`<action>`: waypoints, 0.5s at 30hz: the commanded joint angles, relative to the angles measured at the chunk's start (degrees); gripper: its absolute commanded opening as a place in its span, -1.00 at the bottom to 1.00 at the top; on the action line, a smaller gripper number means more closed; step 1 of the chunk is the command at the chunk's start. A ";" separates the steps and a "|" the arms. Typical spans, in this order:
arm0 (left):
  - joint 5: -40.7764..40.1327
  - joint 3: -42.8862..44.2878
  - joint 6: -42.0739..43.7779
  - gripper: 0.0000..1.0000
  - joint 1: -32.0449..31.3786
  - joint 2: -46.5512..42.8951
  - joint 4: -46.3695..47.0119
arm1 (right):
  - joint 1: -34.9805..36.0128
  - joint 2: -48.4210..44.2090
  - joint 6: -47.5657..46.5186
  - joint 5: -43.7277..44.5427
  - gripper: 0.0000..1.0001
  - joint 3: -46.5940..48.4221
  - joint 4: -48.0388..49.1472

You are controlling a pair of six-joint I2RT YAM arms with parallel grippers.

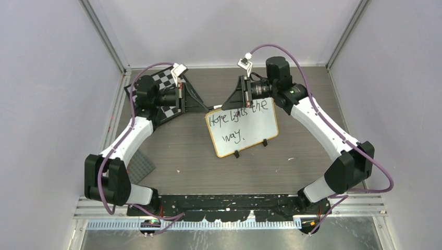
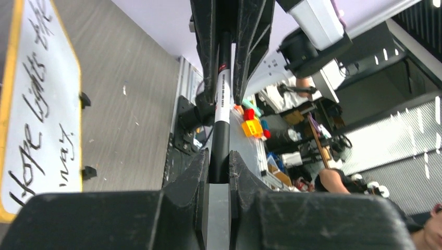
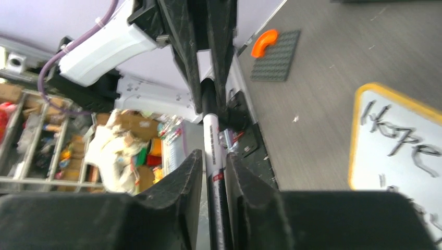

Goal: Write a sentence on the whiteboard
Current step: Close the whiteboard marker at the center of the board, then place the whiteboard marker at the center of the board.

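The whiteboard (image 1: 245,130) stands tilted on two black clip feet mid-table and reads "Hope lights the way." It also shows in the left wrist view (image 2: 36,104) and the right wrist view (image 3: 396,146). My two grippers meet tip to tip above its upper left corner. My left gripper (image 1: 206,105) (image 2: 220,159) is shut on the black end of a marker (image 2: 221,104). My right gripper (image 1: 220,105) (image 3: 212,159) is opening around the marker's white labelled barrel (image 3: 212,135). The marker is barely visible in the top view.
A black-and-white chequered chessboard (image 1: 168,82) lies at the back left under my left arm. A grey baseplate (image 1: 139,165) (image 3: 276,54) carrying an orange arch piece (image 3: 264,41) lies at the near left. Metal frame posts and walls bound the table.
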 commanded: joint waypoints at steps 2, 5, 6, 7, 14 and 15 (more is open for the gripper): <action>-9.14 4.09 14.63 -1.00 -0.25 -2.09 -15.76 | -3.85 -0.52 -2.74 3.86 0.10 2.78 1.72; -9.49 5.47 19.48 -1.00 0.70 -2.51 -21.77 | -7.19 -1.01 -2.56 3.41 0.50 4.46 1.68; -9.66 5.70 20.80 -1.00 1.10 -2.58 -23.45 | -8.43 -1.17 -2.44 3.04 0.51 5.11 1.71; -9.85 6.01 21.82 -1.00 1.58 -2.69 -24.79 | -9.46 -1.38 -2.39 2.73 0.52 5.77 1.65; -11.12 7.89 28.41 -1.00 9.71 -3.64 -33.96 | -15.63 -2.52 -1.97 1.35 0.56 6.53 1.71; -11.85 8.58 31.32 -1.00 11.36 -3.75 -37.89 | -16.28 -2.83 -1.99 1.05 0.57 5.83 1.64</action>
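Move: The marker lies level between the hands, already capped, its cap in the left fingers and its barrel in the right ones. Its middle is about 6 cm to the right of the left hand and 2 cm to the left of the right hand. The whiteboard's middle sits some 16 cm right of the left hand, 3 cm ahead and 17 cm below. The chessboard is about 22 cm left of the left hand, 18 cm ahead and 25 cm down. The marker comes free of the right fingers, which open wide while that hand draws off forward and to the right, some 11 cm in all, rising towards the end. The left hand keeps its pinch on the cap and carries the marker about 5 cm forward, sinking slightly, then also easing left, and turns some 15 degrees counter-clockwise. ##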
